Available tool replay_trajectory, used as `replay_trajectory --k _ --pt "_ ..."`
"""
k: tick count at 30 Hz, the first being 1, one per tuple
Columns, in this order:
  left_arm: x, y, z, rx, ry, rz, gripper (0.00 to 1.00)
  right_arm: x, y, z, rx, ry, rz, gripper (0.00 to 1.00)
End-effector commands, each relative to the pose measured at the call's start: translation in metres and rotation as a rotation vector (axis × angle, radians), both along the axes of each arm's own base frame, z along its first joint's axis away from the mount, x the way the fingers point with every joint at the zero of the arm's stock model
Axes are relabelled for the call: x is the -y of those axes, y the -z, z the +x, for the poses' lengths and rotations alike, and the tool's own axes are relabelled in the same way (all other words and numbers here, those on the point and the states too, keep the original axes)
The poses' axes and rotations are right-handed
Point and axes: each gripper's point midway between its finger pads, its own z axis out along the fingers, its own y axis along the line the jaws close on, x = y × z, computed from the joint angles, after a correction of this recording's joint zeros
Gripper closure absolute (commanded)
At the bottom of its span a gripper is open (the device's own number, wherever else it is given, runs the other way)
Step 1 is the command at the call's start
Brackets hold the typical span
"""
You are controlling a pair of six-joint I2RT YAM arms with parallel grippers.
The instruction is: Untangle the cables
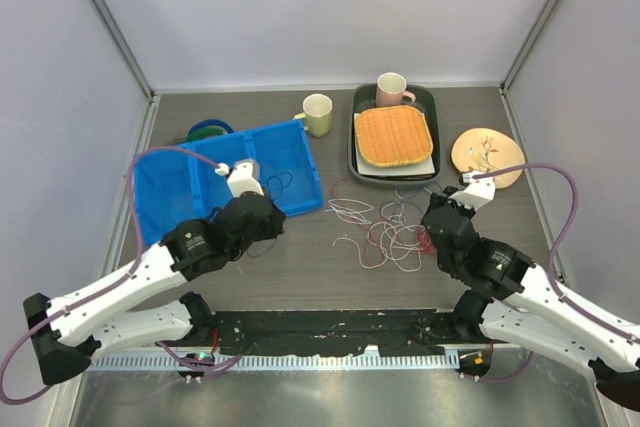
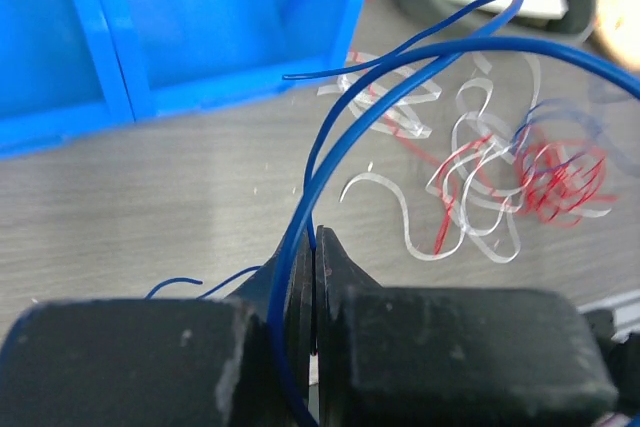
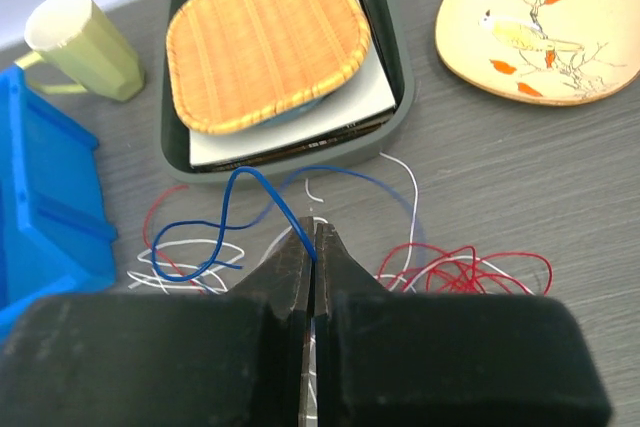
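Observation:
The cables (image 1: pixel 385 232) lie as a loose tangle of red, white and dark blue wires on the table between the arms. My left gripper (image 2: pixel 316 235) is shut on a dark blue cable (image 2: pixel 400 57) that arcs up and to the right above the red and white tangle (image 2: pixel 500 177). In the top view the left gripper (image 1: pixel 268 219) sits by the blue bin's near corner. My right gripper (image 3: pixel 312 225) is shut on another dark blue cable (image 3: pixel 215 217) that loops to the left; red cables (image 3: pixel 460 267) lie to its right. The right gripper (image 1: pixel 432 207) hangs at the tangle's right edge.
A blue bin (image 1: pixel 200 187) stands at the left. A dark tray (image 1: pixel 357 152) holding a wicker basket (image 1: pixel 394 135) and a pink mug (image 1: pixel 390 89) sits at the back. A green cup (image 1: pixel 317 114) and a painted plate (image 1: pixel 487 155) flank it.

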Motion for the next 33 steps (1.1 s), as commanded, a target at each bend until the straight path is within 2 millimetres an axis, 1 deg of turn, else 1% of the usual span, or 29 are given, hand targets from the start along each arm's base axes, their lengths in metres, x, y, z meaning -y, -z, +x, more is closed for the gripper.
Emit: replay_trajectory --k 1,2,3,4,5,6,7,8,9,10,11,13,14,15,16,17,18,19,20,21,22,23,24,25,27,29,30,33 --pt "-0.035 -0.067 0.024 0.201 -0.159 0.007 1.00 -0.004 0.008 0.000 0.004 -0.018 0.020 0.99" --pt "-0.036 -0.081 0.028 0.236 -0.173 -0.010 1.00 -0.003 0.007 -0.001 0.011 -0.021 0.036 0.99" --pt "-0.040 -0.090 0.032 0.269 -0.177 0.006 1.00 -0.004 0.007 -0.002 0.013 -0.028 0.050 0.99" --pt "-0.037 -0.101 0.037 0.297 -0.180 -0.015 1.00 -0.007 0.007 -0.002 0.013 -0.044 0.059 0.99" --pt "-0.039 -0.115 0.043 0.317 -0.190 -0.029 1.00 -0.008 0.003 -0.003 0.024 -0.054 0.079 0.99" --pt "-0.039 -0.121 0.047 0.331 -0.179 -0.013 1.00 -0.008 0.004 -0.004 0.025 -0.061 0.082 0.99" --pt "-0.033 -0.123 0.055 0.335 -0.176 -0.007 0.99 -0.011 0.004 -0.005 0.022 -0.080 0.093 0.99" --pt "-0.032 -0.136 0.062 0.348 -0.178 -0.025 0.99 -0.012 0.002 -0.005 0.031 -0.088 0.106 0.99" --pt "-0.030 -0.140 0.067 0.358 -0.166 -0.007 0.97 -0.014 0.003 -0.006 0.031 -0.100 0.107 0.99" --pt "-0.021 -0.135 0.078 0.344 -0.159 0.010 0.96 -0.015 0.004 -0.006 0.032 -0.109 0.104 0.99" --pt "-0.020 -0.142 0.086 0.343 -0.159 -0.005 0.96 -0.018 0.002 -0.006 0.036 -0.126 0.115 0.99" --pt "-0.013 -0.139 0.102 0.332 -0.143 0.006 0.96 -0.019 0.003 -0.006 0.033 -0.135 0.114 0.99" --pt "-0.009 -0.130 0.119 0.304 -0.148 0.020 0.96 -0.022 0.002 -0.007 0.032 -0.147 0.116 0.99" --pt "-0.006 -0.129 0.129 0.311 -0.142 0.012 0.96 -0.023 0.003 -0.007 0.028 -0.152 0.113 0.99" --pt "-0.004 -0.124 0.138 0.307 -0.137 0.024 0.96 -0.024 0.003 -0.006 0.027 -0.157 0.115 0.99" --pt "-0.005 -0.106 0.156 0.273 -0.156 0.049 0.95 -0.025 0.004 -0.006 0.026 -0.160 0.114 0.99" --pt "-0.001 -0.102 0.164 0.265 -0.142 0.035 0.95 -0.027 0.004 -0.006 0.024 -0.167 0.114 0.99" --pt "0.002 -0.093 0.172 0.242 -0.131 0.036 0.95 -0.028 0.005 -0.005 0.019 -0.170 0.109 0.99" --pt "-0.001 -0.089 0.181 0.223 -0.140 0.031 0.95 -0.030 0.006 -0.005 0.016 -0.177 0.106 0.99" --pt "0.004 -0.065 0.187 0.159 -0.124 0.061 0.95 -0.030 0.006 -0.005 0.014 -0.179 0.101 0.99" --pt "0.004 -0.056 0.190 0.132 -0.128 0.077 0.93 -0.031 0.007 -0.005 0.011 -0.183 0.097 0.99" --pt "0.004 -0.052 0.194 0.116 -0.130 0.088 0.89 -0.032 0.007 -0.004 0.011 -0.183 0.094 0.99" --pt "0.006 -0.035 0.196 0.080 -0.122 0.116 0.69 -0.032 0.007 -0.004 0.009 -0.185 0.091 0.99" --pt "0.007 -0.029 0.195 0.062 -0.110 0.130 0.54 -0.034 0.007 -0.004 0.006 -0.191 0.092 0.99" --pt "0.009 -0.019 0.195 0.035 -0.084 0.158 0.19 -0.036 0.007 -0.004 0.006 -0.203 0.090 0.99" --pt "0.011 -0.021 0.193 0.023 -0.065 0.158 0.14 -0.038 0.006 -0.003 0.012 -0.215 0.094 0.99" --pt "0.011 -0.020 0.189 0.018 -0.043 0.168 0.09 -0.039 0.007 -0.003 0.012 -0.216 0.093 0.99" --pt "0.011 -0.029 0.178 0.031 -0.011 0.143 0.06 -0.040 0.007 -0.003 0.012 -0.219 0.091 0.99"
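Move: The left hand, already pinching the blue cable, has the blue bin's right compartment some 21 cm ahead, 2 cm to its left and 13 cm below. From the same hand, the green mug stands about 33 cm ahead and 9 cm right, and the white-and-red tangle lies 3 cm ahead and 25 cm right. The right hand, also holding blue cable, has that compartment roughly 19 cm ahead and 34 cm left, well below. Still pinching the blue cable, the left hand lifts it some 12 cm while starting forward, arcs over the blue bin's near edge and sinks again above the right compartment, about 19 cm farther out. There its fingers open wide to release the cable. The right hand keeps its own pinch, easing some 3 cm left and turning slightly counter-clockwise. ##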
